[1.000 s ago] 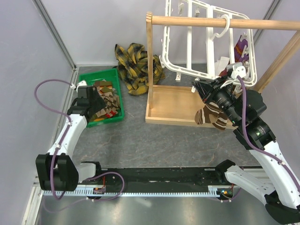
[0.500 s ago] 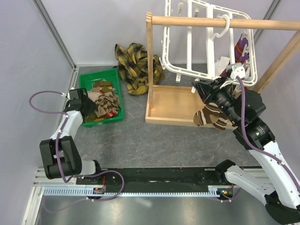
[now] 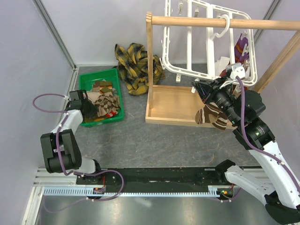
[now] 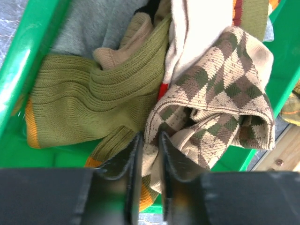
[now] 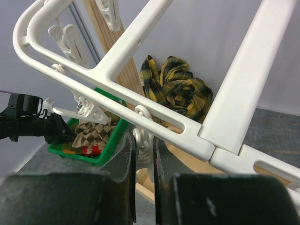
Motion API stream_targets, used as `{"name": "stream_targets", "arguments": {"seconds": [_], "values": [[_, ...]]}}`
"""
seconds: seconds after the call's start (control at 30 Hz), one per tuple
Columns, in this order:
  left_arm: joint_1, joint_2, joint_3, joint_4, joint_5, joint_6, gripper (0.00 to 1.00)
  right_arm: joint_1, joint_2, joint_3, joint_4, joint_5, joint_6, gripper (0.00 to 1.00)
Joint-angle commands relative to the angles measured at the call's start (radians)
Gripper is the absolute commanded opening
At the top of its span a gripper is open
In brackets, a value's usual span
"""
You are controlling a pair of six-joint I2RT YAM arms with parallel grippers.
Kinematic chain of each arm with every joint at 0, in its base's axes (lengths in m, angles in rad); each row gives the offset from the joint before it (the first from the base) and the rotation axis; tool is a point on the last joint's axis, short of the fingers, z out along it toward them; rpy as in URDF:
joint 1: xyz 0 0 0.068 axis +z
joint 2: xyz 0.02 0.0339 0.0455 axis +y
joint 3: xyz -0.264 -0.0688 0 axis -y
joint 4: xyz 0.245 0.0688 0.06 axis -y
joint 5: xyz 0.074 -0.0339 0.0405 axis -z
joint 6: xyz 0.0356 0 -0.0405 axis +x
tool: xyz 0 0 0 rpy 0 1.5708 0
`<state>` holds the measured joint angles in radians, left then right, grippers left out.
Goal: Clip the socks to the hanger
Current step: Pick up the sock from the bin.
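My left gripper [image 3: 90, 108] is down in the green bin [image 3: 96, 74]. In the left wrist view it [image 4: 150, 139] is shut on a fold of a brown-beige argyle sock [image 4: 220, 93], beside an olive sock with orange trim [image 4: 75, 89]. My right gripper [image 3: 200, 89] is at the white grid hanger [image 3: 189, 47] that hangs on the wooden rod. In the right wrist view it [image 5: 143, 137] is shut on a white clip [image 5: 140, 145] under the hanger frame [image 5: 154, 112]. A brown patterned sock [image 3: 211, 115] hangs below the right wrist.
A wooden rack holds the rod [image 3: 211, 21] over a tray [image 3: 171, 101]. A yellow-and-black plaid cloth [image 3: 136, 65] lies at the back between the bin and the rack. A purple item [image 3: 241, 47] hangs at the hanger's right side. Grey walls stand left and behind.
My left arm swung left and brought its gripper lower into the left part of the bin among the socks. The right arm has stayed at the hanger clip.
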<state>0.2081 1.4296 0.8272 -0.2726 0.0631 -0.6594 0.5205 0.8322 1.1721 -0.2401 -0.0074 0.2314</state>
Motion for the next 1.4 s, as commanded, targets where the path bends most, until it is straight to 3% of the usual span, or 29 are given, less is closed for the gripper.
{"name": "stream_targets", "arguments": {"seconds": [0.0, 0.13, 0.57, 0.8, 1.0, 1.1, 1.23, 1.37], "values": [[0.004, -0.024, 0.001, 0.023, 0.037, -0.026, 0.15, 0.000, -0.007, -0.008, 0.007, -0.013, -0.015, 0.00], [0.004, -0.107, 0.021, -0.017, -0.002, -0.002, 0.02, 0.001, -0.007, -0.006, 0.005, -0.014, -0.015, 0.00], [0.004, -0.259, 0.323, -0.154, -0.212, 0.144, 0.02, 0.001, -0.010, 0.000, 0.005, -0.025, -0.010, 0.00], [0.005, -0.215, 0.527, -0.165, -0.275, 0.271, 0.02, -0.001, -0.001, 0.001, 0.005, -0.028, -0.010, 0.00], [-0.007, -0.115, 0.671, -0.165, -0.188, 0.426, 0.02, 0.000, 0.005, 0.003, 0.007, -0.029, -0.006, 0.00], [-0.070, -0.106, 0.647, -0.157, -0.161, 0.528, 0.02, 0.001, 0.005, 0.003, 0.007, -0.031, -0.004, 0.00], [-0.197, -0.103, 0.497, -0.143, -0.183, 0.656, 0.02, 0.001, 0.007, 0.000, 0.010, -0.034, -0.003, 0.00], [-0.366, -0.087, 0.344, -0.119, -0.304, 0.812, 0.02, 0.001, 0.008, -0.003, 0.007, -0.039, 0.000, 0.00]]}}
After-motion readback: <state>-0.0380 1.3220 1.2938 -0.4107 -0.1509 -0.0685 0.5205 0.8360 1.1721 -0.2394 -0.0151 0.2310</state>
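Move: My left fingers are down in the green bin, straddling the end of a brown-and-cream checked sock whose middle lies about 4 cm ahead, 3 cm to their right and 1 cm lower. The olive sock is some 5 cm to their left and about 1 cm farther out, the cream sock about 8 cm straight ahead, the red sock level with them and 7 cm right. From my right hand the checked sock lies roughly 14 cm ahead, 38 cm left and 35 cm down. I shut my left fingers to pinch the end of the checked sock, then pull it fast up out of the pile, nearly 30 cm, drifting a little left and forward, the fingers tipping up and the hand rolling left side up, each some 30 degrees. Over the top I swing back right and down about 9 cm, turning clockwise, my grip kept. ##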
